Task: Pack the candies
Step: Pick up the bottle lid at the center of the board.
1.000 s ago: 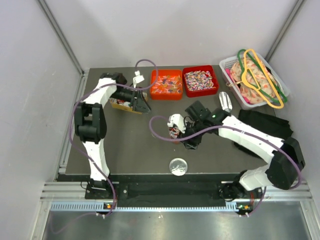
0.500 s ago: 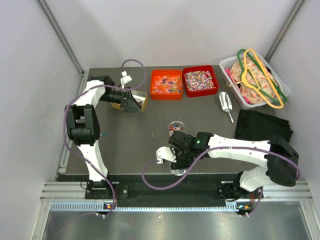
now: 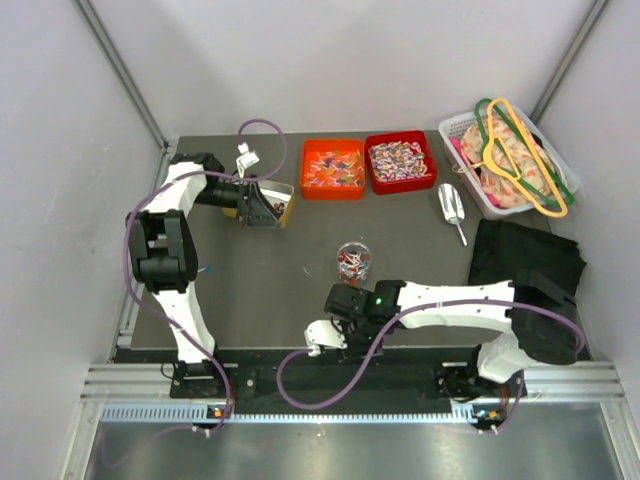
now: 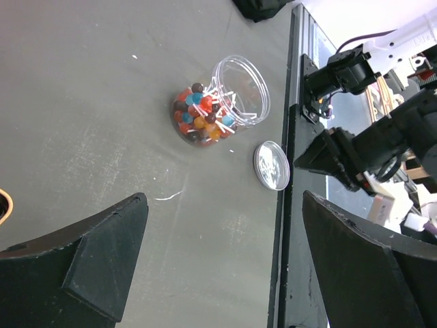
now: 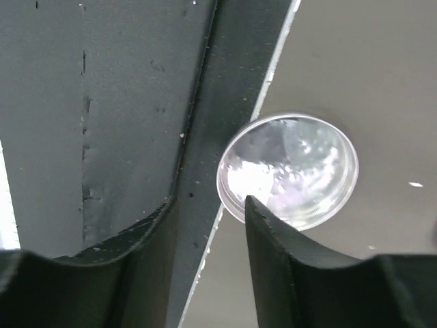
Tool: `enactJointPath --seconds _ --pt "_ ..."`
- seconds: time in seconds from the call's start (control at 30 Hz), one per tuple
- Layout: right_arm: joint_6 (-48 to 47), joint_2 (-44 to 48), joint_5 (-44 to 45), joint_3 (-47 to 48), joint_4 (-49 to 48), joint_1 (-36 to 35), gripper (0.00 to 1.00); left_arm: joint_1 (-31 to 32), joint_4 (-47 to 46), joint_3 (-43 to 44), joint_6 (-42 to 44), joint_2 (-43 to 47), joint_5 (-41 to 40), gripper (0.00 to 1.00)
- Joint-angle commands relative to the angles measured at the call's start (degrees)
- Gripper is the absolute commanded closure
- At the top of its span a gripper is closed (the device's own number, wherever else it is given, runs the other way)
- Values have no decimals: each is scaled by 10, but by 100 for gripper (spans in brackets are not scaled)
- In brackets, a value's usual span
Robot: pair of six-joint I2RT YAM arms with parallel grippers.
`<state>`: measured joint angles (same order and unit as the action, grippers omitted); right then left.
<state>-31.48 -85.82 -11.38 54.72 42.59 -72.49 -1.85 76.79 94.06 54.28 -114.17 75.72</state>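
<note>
A small clear jar [image 3: 352, 260] part-filled with coloured sweets on white sticks stands mid-table; in the left wrist view the jar [image 4: 220, 102] lies ahead with its clear lid [image 4: 272, 164] flat near the table's front edge. The candies [image 3: 399, 160] in mixed red, blue and white wrappers fill a red bin at the back. My right gripper [image 3: 350, 335] hangs over the lid and hides it from above. In the right wrist view that gripper [image 5: 208, 201] is open, one fingertip [image 5: 263, 219] overlapping the lid [image 5: 293, 171]. My left gripper [image 3: 268, 205] [image 4: 224, 198] is wide open and empty.
An orange bin [image 3: 333, 168] of wrapped sweets sits left of the red one. A yellow box [image 3: 283, 205] is beside my left gripper. A metal scoop [image 3: 450, 207], a white basket [image 3: 455, 128] of hangers and a black cloth [image 3: 525, 260] occupy the right side.
My right arm has swung from beside the jar down to the front edge, over the lid, its jaws narrowing slightly. The left gripper has opened wider and drawn back left.
</note>
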Motion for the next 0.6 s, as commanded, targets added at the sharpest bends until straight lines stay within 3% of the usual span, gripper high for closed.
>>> enactJointPath --seconds 0.0,0.07,0.47,0.57 --pt "0 -20 -15 7 -29 -9 60 -3 95 -1 21 32 28 1" --pt "1 -32 -1 1 -40 -9 69 -3 95 -1 21 32 28 1" --pt "15 -65 26 -7 -74 -9 75 -4 95 2 25 25 30 1" --pt "19 -75 40 -7 -81 -9 84 -3 95 0 28 25 30 1"
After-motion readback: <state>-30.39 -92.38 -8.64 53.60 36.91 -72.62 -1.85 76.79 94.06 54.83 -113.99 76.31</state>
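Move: The bottle lid lies flat about 4 cm ahead of the right hand and roughly level with it sideways, some 5 cm below. The board's near edge is only about 1 cm ahead, running under the lid's near rim. The candy jar stands about 16 cm ahead and 3 cm to the right. From the left hand the lid is some 23 cm back, 14 cm to the right and 17 cm below. Down by a little over 3 cm, with about 1 cm of forward creep, the right hand sinks steeply to the lid's near rim, the wrist nearly unturned. Its half-open fingers narrow to about half their gap as they come down on either side of the rim, one tip outside and the other over the inside, seeming to reach the lid. ##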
